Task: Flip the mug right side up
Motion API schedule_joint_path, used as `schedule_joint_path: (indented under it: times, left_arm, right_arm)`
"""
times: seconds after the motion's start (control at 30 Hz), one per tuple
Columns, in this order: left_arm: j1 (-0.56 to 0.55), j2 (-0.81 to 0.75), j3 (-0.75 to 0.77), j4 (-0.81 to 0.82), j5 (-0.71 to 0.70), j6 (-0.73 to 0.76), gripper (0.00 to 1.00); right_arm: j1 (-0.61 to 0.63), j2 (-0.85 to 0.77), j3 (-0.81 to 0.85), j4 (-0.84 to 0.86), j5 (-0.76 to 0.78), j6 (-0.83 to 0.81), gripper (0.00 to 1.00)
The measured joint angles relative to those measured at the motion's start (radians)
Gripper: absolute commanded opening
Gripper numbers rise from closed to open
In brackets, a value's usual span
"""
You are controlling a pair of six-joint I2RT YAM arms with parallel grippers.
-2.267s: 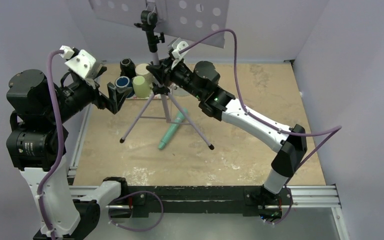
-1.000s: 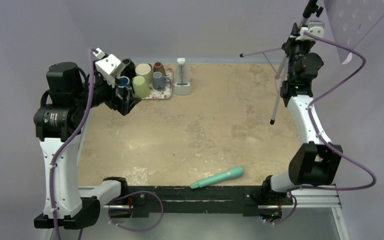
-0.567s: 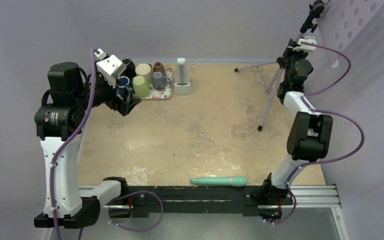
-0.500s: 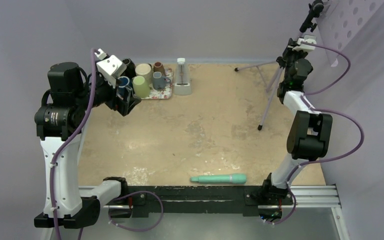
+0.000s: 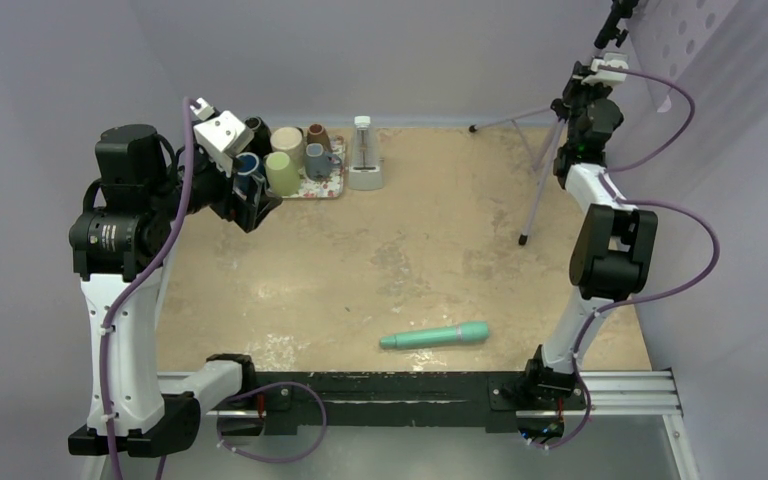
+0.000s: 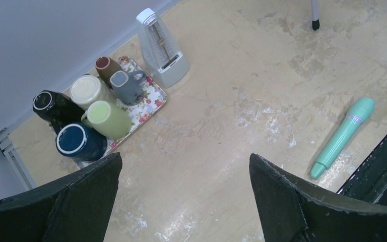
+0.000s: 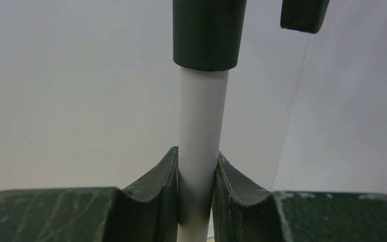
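Several mugs stand on a floral tray at the back left: black, cream, brown, grey, green and blue. In the left wrist view the green mug shows a closed top and no opening; the blue mug and black mug show white rims. My left gripper is open and empty, raised beside the tray. My right gripper is shut on the white pole of a music stand.
The music stand stands upright at the far right, two feet on the table and its perforated desk against the right wall. A white metronome stands right of the tray. A teal wand lies near the front edge.
The right arm has carried the stand from in front of the mugs to the far right. The teal wand has ended up near the front edge. The left gripper has stayed by the tray.
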Motion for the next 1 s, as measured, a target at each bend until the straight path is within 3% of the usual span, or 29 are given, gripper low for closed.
schedule_joint_path:
  times: [0.13, 0.37, 0.43, 0.83, 1.0]
  left_arm:
    - [0.0, 0.0, 0.0, 0.0, 0.0, 0.004, 1.0]
    - [0.0, -0.006, -0.02, 0.004, 0.0, 0.006, 1.0]
    - [0.0, -0.006, -0.026, 0.005, 0.0, 0.006, 1.0]
    - [0.0, -0.006, -0.069, 0.019, 0.009, -0.005, 1.0]
    - [0.0, 0.0, -0.091, 0.019, 0.007, -0.016, 1.0]
  right_arm:
    - [-0.001, 0.021, 0.029, -0.012, -0.001, 0.002, 0.0]
    - [0.0, 0.009, 0.02, -0.004, 0.022, -0.028, 0.64]
    - [-0.002, -0.019, 0.013, 0.0, 0.029, -0.046, 0.74]
    - [-0.005, -0.192, -0.053, -0.073, 0.023, -0.071, 0.84]
    - [0.013, -0.291, -0.171, -0.119, 0.032, -0.084, 0.87]
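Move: The stand's pole is between the right fingers, right at the hand point; its near foot rests about 18 cm back, 12 cm left and 36 cm below. From the left hand the green mug lies some 34 cm ahead, 5 cm left; the navy mug is level with it and 15 cm left, the blue-grey mug 36 cm ahead, 5 cm right, the cream mug 41 cm ahead, 4 cm left, all roughly 36 cm down. The stand's pole comes free as the right fingers open from nearly shut to wide; after a brief hold that hand rises about 7 cm while backing away, then keeps drawing back, to some 7 cm in all, and sinks a little. The open left hand lowers almost 3 cm beside the tray, tipping slightly down, touching nothing. ##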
